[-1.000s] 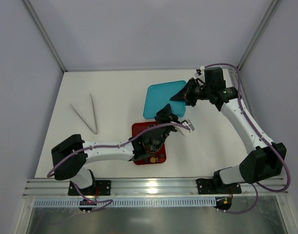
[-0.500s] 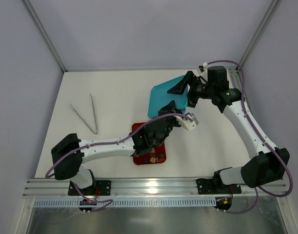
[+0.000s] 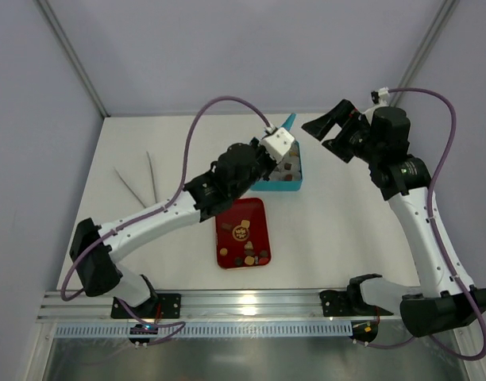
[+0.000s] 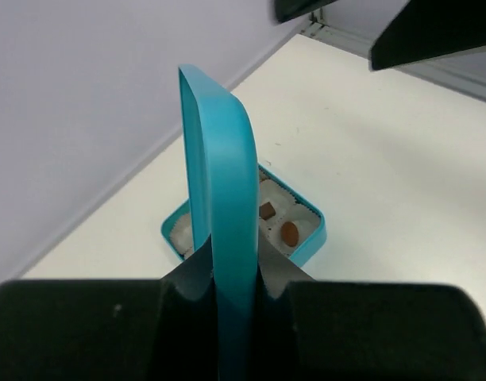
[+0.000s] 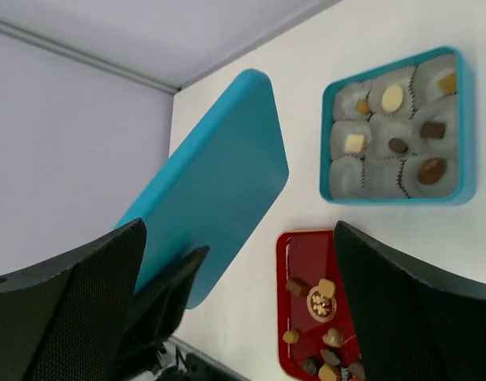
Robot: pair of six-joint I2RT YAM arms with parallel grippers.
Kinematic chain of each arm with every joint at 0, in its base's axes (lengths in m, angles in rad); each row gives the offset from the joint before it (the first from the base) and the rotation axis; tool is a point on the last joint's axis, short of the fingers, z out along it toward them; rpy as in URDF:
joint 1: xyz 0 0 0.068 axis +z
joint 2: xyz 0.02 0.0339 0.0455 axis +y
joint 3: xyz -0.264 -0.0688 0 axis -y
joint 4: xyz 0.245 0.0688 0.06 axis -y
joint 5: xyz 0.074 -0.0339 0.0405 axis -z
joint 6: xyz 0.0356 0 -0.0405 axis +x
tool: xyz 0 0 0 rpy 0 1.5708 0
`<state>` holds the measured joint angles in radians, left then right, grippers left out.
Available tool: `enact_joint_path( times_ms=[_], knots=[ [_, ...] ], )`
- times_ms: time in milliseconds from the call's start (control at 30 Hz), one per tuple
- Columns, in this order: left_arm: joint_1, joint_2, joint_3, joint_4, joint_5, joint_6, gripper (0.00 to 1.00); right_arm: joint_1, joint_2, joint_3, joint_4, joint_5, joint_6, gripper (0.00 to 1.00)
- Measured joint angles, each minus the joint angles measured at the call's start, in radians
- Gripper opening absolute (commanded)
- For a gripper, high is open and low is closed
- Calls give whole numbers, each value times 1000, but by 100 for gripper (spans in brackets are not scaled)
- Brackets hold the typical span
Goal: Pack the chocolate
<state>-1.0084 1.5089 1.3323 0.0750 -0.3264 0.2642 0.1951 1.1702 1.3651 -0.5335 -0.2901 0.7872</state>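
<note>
My left gripper (image 4: 227,270) is shut on the near end of a teal lid (image 4: 221,182) and holds it upright on edge above the open teal box (image 4: 316,230). Seen from above, the left gripper (image 3: 279,151) hangs over the box (image 3: 298,173), with a sliver of lid (image 3: 289,122) showing. The box (image 5: 463,127) holds chocolate (image 5: 392,98) in white paper cups. More chocolate (image 3: 248,255) lies at the near end of the red tray (image 3: 255,214). My right gripper (image 3: 332,136) stands open and empty, raised to the right of the lid (image 5: 219,175).
Metal tongs (image 3: 140,186) lie on the white table at the left. The red tray (image 5: 295,270) sits just in front of the box. Grey walls and frame posts close the back and sides.
The right gripper has let go of the lid, opened wide and pulled back to the right. The left arm has swung up and back, tipping the lid from flat to upright and uncovering the box.
</note>
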Motion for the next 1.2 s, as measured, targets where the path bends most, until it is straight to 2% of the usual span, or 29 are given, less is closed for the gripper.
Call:
enact_joint_path(
  times_ms=[167,300,467,667,900,1200],
  knots=[
    [180,1,71,-110,235,-302,0,-18,-27,0,3,92,-51,100],
    [346,28,105,-106,459,-588,0,-21,-5,-8,12,121,-103,100],
    [470,140,111,-1,665,-928,0,-23,95,-23,45,117,-165,100],
    [524,339,100,211,817,-1267,0,-24,237,-35,73,110,-232,100],
    [540,547,104,423,887,-1515,1,-50,335,-62,144,68,-274,99],
    [568,700,169,566,941,-1638,3,-62,439,-81,206,39,-283,99]
  ],
)
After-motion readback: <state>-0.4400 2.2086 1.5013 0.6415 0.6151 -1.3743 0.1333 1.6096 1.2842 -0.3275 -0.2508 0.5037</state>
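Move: The left hand holds the lid on edge; the chocolate box lies about 14 cm ahead of it, 7 cm to its right and 29 cm below, with the red tray some 9 cm back and 5 cm to its left, also well below. For the empty, open right hand the box is about 13 cm ahead, 7 cm left and 32 cm down, the held lid roughly 8 cm left and 4 cm ahead, slightly lower. Left swings its held lid some 20 cm forward and down over the box; open right hand sinks alongside. ##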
